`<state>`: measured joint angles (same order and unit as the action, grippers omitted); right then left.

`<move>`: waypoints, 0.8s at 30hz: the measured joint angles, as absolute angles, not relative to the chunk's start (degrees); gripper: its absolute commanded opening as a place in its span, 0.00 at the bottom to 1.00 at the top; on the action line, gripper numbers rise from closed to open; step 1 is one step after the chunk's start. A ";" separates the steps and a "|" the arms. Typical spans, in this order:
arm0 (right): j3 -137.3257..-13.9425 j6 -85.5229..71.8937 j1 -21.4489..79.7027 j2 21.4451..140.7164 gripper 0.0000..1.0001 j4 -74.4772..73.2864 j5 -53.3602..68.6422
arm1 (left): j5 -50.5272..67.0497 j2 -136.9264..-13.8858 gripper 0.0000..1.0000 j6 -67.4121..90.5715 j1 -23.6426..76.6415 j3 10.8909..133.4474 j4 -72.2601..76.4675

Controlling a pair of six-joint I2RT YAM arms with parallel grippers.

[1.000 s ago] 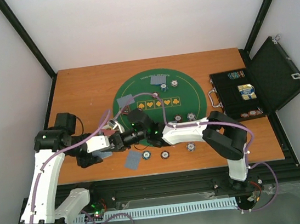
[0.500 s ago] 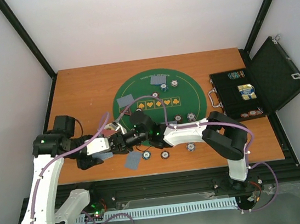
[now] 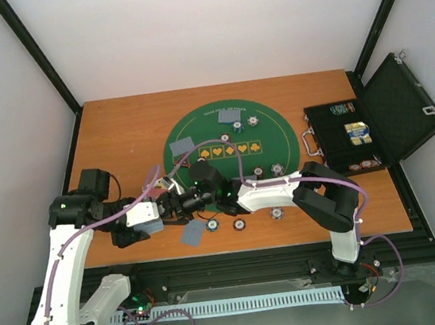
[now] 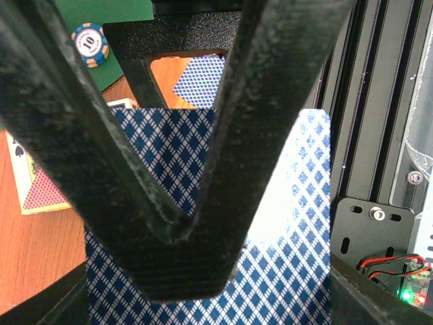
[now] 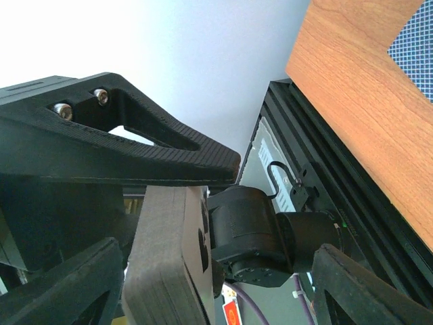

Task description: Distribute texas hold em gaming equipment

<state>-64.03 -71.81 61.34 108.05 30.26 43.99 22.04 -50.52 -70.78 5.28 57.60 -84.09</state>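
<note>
My left gripper is shut on a deck of blue-diamond-backed playing cards, with its jaws pressing the deck's two side edges. My right gripper meets it nose to nose near the table's front left, just off the green mat. One right finger lies across the deck's top card. In the right wrist view the deck's thick edge stands between the wide-apart jaws of the open right gripper. Single cards and poker chips lie spread around the mat.
An open black case with chips and a card box stands at the right edge. A striped "10" chip and a yellow-bordered card with a red pattern lie beside the left gripper. The black frame rail runs close by.
The right gripper's jaws have gone from shut to wide apart at the deck. The left arm has eased slightly toward the near edge, still holding the deck.
</note>
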 measured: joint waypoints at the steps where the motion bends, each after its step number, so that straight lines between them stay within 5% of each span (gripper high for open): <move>1: -64.07 -71.77 61.36 108.05 0.76 30.09 43.97 | 22.02 -50.52 0.01 -70.78 5.28 57.56 -84.12; 7: -64.34 -70.98 61.78 108.18 0.70 28.29 43.94 | 21.98 -51.18 0.01 -70.76 5.28 57.54 -84.12; 17: -65.34 -67.42 61.63 108.90 0.46 24.99 43.31 | 21.96 -53.23 0.01 -70.24 5.28 57.58 -84.58; 24: -62.26 -65.56 60.36 105.14 0.42 23.42 42.28 | 22.31 -53.89 0.01 -69.63 5.28 57.63 -84.51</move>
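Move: Straddling the deck, the right hand's open fingers have the deck's middle some 4 cm to their left, about 1 cm back and 1 cm lower. A dealt card lies on the table about 17 cm below that hand, roughly 4 cm to its right and 1 cm back; a chip stack is about 10 cm to its right, 1 cm farther out. The left hand already holds the deck right between its pads. Pressing the upper finger down on the deck's patterned top, the right hand sinks about 1.5 cm, its fingers closing from wide to about half open, then draws right about 1.5 cm and slightly forward, dragging the top card off towards the right. The left hand keeps its grip, giving way downward by under 1 cm and tipping about 5 degrees. ##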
